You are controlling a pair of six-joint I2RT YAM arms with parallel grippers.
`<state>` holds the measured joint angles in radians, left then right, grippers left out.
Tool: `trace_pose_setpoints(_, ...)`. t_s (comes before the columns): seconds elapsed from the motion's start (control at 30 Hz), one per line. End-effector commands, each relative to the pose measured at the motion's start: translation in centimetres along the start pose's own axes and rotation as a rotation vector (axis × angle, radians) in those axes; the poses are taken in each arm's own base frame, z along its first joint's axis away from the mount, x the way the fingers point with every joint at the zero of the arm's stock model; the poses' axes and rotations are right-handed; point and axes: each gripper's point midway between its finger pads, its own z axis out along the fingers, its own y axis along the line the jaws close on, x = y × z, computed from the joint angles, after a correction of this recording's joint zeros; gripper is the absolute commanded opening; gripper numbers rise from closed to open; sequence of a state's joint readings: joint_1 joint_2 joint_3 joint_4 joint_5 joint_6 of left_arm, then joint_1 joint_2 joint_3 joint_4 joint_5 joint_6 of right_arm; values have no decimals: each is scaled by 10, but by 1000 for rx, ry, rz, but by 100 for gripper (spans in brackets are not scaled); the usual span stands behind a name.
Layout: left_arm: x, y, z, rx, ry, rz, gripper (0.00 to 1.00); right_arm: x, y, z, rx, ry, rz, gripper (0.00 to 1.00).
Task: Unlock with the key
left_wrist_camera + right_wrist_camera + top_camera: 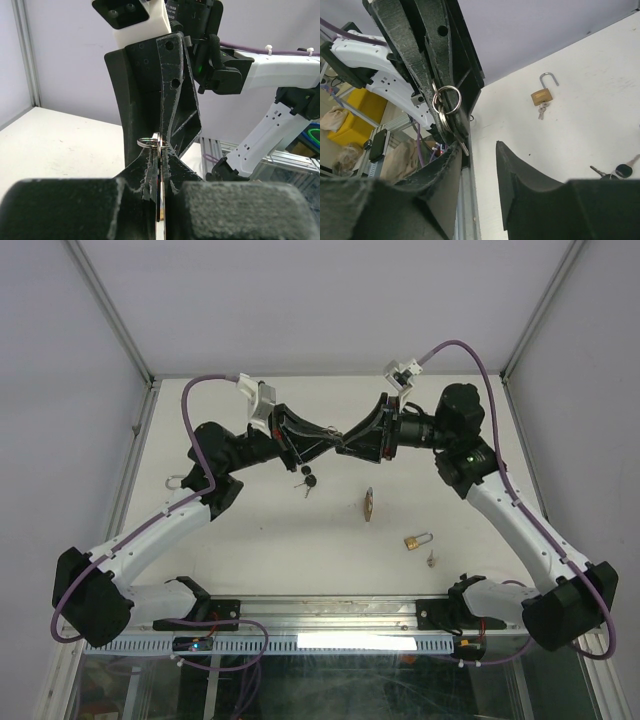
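My left gripper (318, 445) is shut on a thin silver key (160, 170), seen edge-on between its pads, with a key ring (149, 142) at the fingertips. In the right wrist view the key's tip (464, 148) pokes out below the left gripper's fingers, beside the ring (448, 99). My right gripper (479, 146) is open and faces the left one tip to tip above the table's middle (345, 448). Its left finger (445, 165) is right by the key tip. The brass padlock (418, 539) lies on the table near the right arm, and its shackle (547, 79) looks raised.
A small key (431, 560) lies by the padlock. Two black-headed keys (307, 480) lie on the table under the left gripper. A small brown object (369, 504) lies mid-table. Metal frame posts and grey walls enclose the table on three sides.
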<state>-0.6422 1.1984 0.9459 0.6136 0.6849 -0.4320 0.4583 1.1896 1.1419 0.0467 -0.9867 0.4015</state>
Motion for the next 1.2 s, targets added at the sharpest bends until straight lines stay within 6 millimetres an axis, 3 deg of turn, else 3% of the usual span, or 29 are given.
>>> trace_pose_setpoints(0.0, -28, -13, 8, 42, -59, 44, 0, -14, 20, 3, -87, -39, -61, 35)
trace_pose_setpoints(0.13, -27, -13, 9, 44, -57, 42, 0, -8, 28, 6, -138, -17, -54, 40)
trace_pose_setpoints(0.33, -25, -11, 10, 44, -53, 35, 0, -11, 34, 12, -168, -25, -71, 36)
trace_pose_setpoints(0.47, -25, -11, 10, 47, -52, 32, 0, -16, 36, 12, -169, -42, -76, 4)
trace_pose_setpoints(0.5, -25, -11, 10, 45, -52, 32, 0, -16, 35, 12, -166, -44, -77, 0)
trace_pose_setpoints(0.93, -8, -8, 6, 41, -16, -9, 0, -18, 33, -4, -115, -41, -118, 0)
trace_pose_setpoints(0.97, -6, -9, 6, 44, -12, -15, 7, -18, 33, -5, -116, -35, -117, 0)
trace_pose_setpoints(1.07, -4, -9, 5, 46, -7, -8, 48, -18, 35, -10, -116, -26, -126, 0)
trace_pose_setpoints(1.17, -4, -7, -1, 45, 12, 27, 63, -21, 38, -17, -112, -14, -134, 0)
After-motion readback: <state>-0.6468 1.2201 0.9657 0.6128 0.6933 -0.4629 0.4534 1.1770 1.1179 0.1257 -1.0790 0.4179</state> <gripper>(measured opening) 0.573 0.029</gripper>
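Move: The keys are still pinched in the shut left fingers, their ring sticking out about 2 cm to the right of that hand. From the half-open right fingers they lie some 3 cm to the left, 2 cm back and 1 cm higher. On the table about 37 cm below, the standing padlock is roughly 6 cm ahead of the left hand and 7 cm to its right; the black car keys are about 12 cm ahead and 7 cm to its left. The keys change hands in mid-air: the right hand edges about 2 cm back, 1.5 cm left and slightly up to them, then shuts its fingers and pinches them, turning only some 5 degrees. It then eases around 1.5 cm back to the right. The left hand stays put, keeping its grip until the right has closed, then spreads its fingers and lets go. ##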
